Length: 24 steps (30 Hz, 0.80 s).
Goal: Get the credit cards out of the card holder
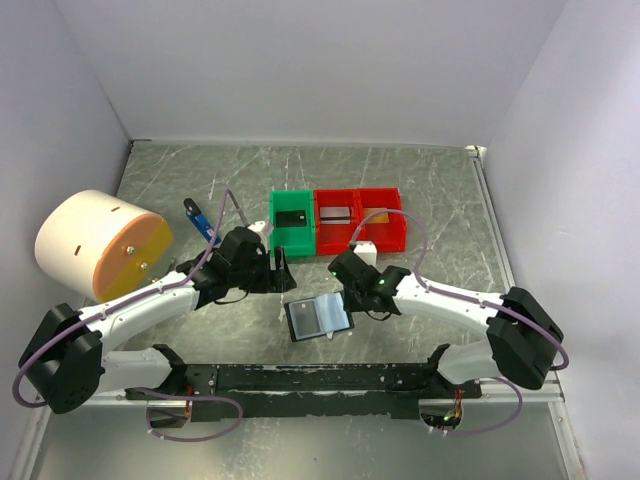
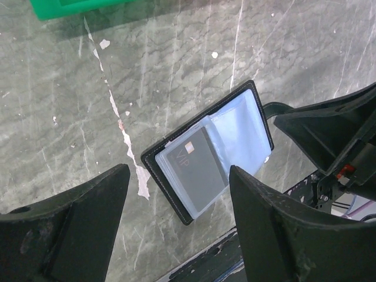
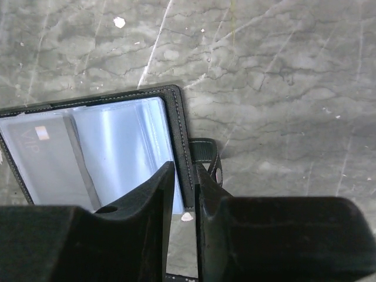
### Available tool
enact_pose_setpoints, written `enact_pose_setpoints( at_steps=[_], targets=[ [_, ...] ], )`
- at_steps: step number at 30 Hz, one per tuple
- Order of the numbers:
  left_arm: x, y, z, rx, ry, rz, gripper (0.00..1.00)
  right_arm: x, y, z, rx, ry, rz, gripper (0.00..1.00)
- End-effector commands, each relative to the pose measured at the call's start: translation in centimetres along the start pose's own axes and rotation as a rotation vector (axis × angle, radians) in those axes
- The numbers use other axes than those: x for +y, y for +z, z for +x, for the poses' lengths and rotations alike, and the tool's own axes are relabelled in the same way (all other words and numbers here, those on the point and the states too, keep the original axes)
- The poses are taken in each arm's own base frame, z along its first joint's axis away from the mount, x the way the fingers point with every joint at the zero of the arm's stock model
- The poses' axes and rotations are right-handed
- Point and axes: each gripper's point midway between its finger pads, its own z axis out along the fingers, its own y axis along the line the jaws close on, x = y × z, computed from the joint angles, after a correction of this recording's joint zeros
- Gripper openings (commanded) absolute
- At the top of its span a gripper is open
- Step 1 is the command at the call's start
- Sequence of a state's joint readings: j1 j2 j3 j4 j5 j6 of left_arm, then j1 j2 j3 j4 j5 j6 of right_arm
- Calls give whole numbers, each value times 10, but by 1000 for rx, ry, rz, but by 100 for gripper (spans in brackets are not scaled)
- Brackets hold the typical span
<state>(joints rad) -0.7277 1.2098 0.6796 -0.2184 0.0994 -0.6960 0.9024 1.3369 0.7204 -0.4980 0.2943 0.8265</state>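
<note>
The card holder (image 1: 318, 318) lies open on the table, with pale blue sleeves facing up. A grey credit card marked VIP (image 2: 197, 167) sits inside its left sleeve (image 3: 44, 155). My right gripper (image 3: 183, 167) has its jaws narrowly astride the holder's right edge, beside the snap strap (image 3: 207, 158). In the top view that gripper (image 1: 349, 300) is at the holder's right side. My left gripper (image 2: 179, 169) hangs open above the holder, and in the top view it (image 1: 283, 272) is just behind it, holding nothing. More credit cards lie in the bins: black (image 1: 291, 218), grey (image 1: 336, 214) and orange-gold (image 1: 381, 217).
A green bin (image 1: 275, 235) and two red bins (image 1: 350, 238) stand in a row behind the grippers. A large white cylinder with an orange face (image 1: 100, 245) stands at the left. A small blue and black stick (image 1: 200, 220) lies near it.
</note>
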Motion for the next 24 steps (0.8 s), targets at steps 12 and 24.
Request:
enact_pose_setpoints(
  at_steps=[12, 24],
  targets=[
    [18, -29, -28, -173, -88, -145, 83, 103, -33, -21, -44, -61, -392, 41],
    [34, -59, -38, -295, -187, -217, 84, 114, -1, 8, 53, -208, -207, 51]
  ],
)
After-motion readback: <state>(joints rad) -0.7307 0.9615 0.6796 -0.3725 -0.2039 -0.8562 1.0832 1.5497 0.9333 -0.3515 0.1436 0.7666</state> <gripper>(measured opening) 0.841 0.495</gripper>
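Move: The VIP card lies in the open holder's left pocket, about 10 cm to the right hand's left, 3 cm back and roughly 3 cm lower. The empty clear pocket is about 3 cm left and 2 cm back of that hand. On the far side, the green tray's middle is some 17 cm ahead and 12 cm left, the middle red tray 17 cm ahead and 2 cm left. From the left hand, the card is about 6 cm back, 5 cm right and 9 cm below. The right hand hops to its left over the empty pocket towards the VIP card, about 12 cm in all and drifting slightly back, rising some 5 cm at first and then sinking about 3 cm, while it turns counter-clockwise nearly 20 degrees, rolls its left side up some 10 degrees and opens its fingers from nearly shut to about half. The left hand, fingers still wide open and empty, makes room by drawing off about 5 cm left and nearly as far up, away from the card, turning counter-clockwise some 20 degrees. ##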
